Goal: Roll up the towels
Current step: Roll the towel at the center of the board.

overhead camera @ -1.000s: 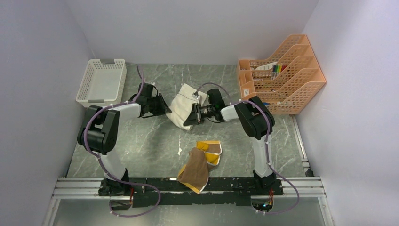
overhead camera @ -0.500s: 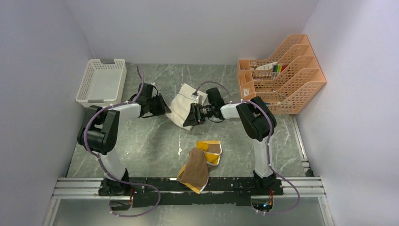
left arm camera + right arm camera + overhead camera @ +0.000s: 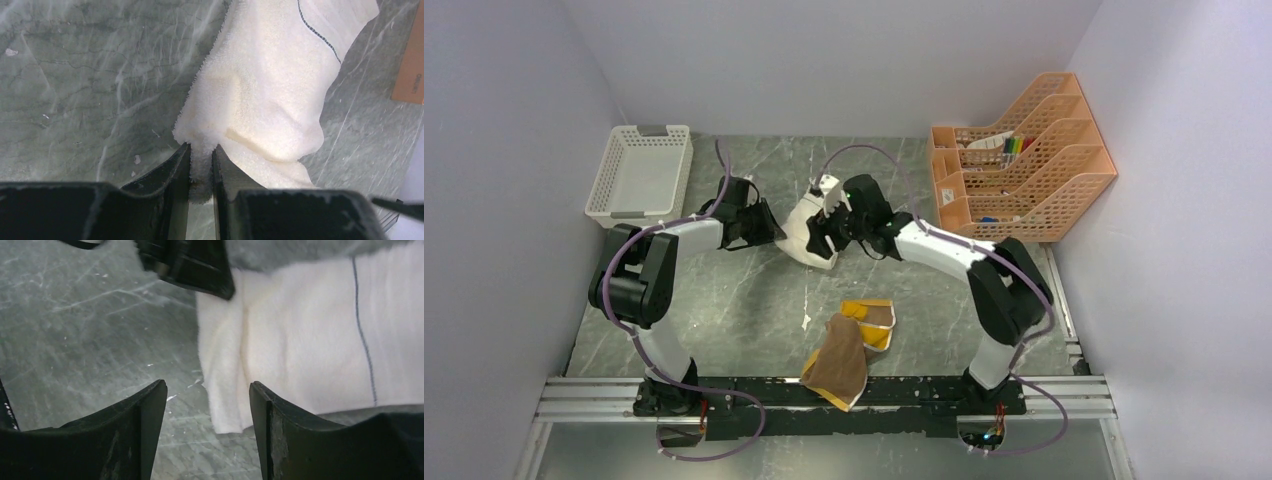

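The cream-white towel (image 3: 804,228) lies bunched at the middle back of the table. My left gripper (image 3: 774,233) sits at its left edge, and in the left wrist view it (image 3: 201,150) is shut on a fold of that towel (image 3: 270,85). My right gripper (image 3: 824,240) hovers over the towel's right side. Its jaws (image 3: 207,390) stand open above the table with the towel's corner (image 3: 300,350) beneath and nothing pinched. The brown towel with a mustard-yellow reverse (image 3: 846,350) lies crumpled near the front, away from both grippers.
A white slotted basket (image 3: 639,172) stands at the back left. Orange file racks (image 3: 1022,160) holding markers fill the back right; one orange edge (image 3: 410,65) shows in the left wrist view. White walls close in on three sides.
My right gripper has let go of the cream towel and opened, and it has risen and turned above the towel. The towel now lies much as before. The left gripper has held still.
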### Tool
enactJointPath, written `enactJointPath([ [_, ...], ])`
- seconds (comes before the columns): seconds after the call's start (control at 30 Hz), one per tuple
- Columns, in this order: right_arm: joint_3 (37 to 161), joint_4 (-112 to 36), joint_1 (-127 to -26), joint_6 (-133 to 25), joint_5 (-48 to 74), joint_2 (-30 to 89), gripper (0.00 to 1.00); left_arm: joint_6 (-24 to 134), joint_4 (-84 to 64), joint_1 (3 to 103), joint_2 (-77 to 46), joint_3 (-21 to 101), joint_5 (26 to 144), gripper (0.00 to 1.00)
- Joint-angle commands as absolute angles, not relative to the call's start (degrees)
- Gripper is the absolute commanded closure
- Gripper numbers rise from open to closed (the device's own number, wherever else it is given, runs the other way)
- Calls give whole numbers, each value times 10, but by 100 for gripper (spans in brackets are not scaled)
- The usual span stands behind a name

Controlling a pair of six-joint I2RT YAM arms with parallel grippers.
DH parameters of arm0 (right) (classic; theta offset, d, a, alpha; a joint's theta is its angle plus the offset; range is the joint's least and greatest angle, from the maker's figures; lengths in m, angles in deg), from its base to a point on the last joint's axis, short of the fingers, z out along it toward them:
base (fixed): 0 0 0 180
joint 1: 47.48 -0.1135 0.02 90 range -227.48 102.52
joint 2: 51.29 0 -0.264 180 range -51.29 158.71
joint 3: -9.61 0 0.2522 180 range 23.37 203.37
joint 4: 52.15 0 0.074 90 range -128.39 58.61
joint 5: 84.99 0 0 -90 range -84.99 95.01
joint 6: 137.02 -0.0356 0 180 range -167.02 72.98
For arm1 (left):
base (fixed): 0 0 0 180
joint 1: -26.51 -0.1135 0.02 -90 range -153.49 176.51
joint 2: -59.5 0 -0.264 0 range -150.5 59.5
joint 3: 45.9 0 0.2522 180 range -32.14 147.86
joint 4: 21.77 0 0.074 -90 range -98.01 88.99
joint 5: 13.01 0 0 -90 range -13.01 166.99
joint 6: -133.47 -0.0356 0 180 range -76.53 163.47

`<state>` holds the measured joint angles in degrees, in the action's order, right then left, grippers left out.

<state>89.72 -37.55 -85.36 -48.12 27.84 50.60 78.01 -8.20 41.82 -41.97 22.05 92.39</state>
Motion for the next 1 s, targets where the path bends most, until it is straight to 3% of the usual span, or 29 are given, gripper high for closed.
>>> enactJointPath([
  [0.0, 858, -409, -896, -363, 196, 450, 38, 767, -76, 414, -429, 241, 911, 71],
  [0.2, 885, -356, -975, -268, 142, 482, 41, 765, -71, 415, -433, 245, 912, 71],
  [0.37, 896, -342, -1013, -232, 94, 527, 35, 762, -68, 414, -433, 246, 911, 71],
  [0.97, 905, -393, -1045, -190, -67, 598, 35, 760, -70, 414, -439, 250, 915, 72],
])
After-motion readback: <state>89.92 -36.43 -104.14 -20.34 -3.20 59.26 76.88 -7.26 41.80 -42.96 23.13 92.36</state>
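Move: The white towel's near rolled edge, at its middle, lies about 3 cm back from the right gripper, 2 cm to its left and 8 cm below. The towel's left corner, pinched in the left gripper, is some 7 cm left of the right gripper, 1 cm ahead and 7 cm lower; the brown-and-yellow towel lies about 22 cm back and 8 cm to the right, 8 cm below. From the left gripper that rolled edge is about 4 cm back, 5 cm right and 2 cm down. Arc the open right gripper over to the near side of the white towel: rise about 3 cm while going back and left, then sink some 10 cm and finally ease forward about 3 cm, so the fingers come down astride the rolled edge. Roll the wrist some 40 degrees on the way and point the fingers more steeply down, keeping them open. Keep the left gripper still, its pinch on the towel's corner held. ##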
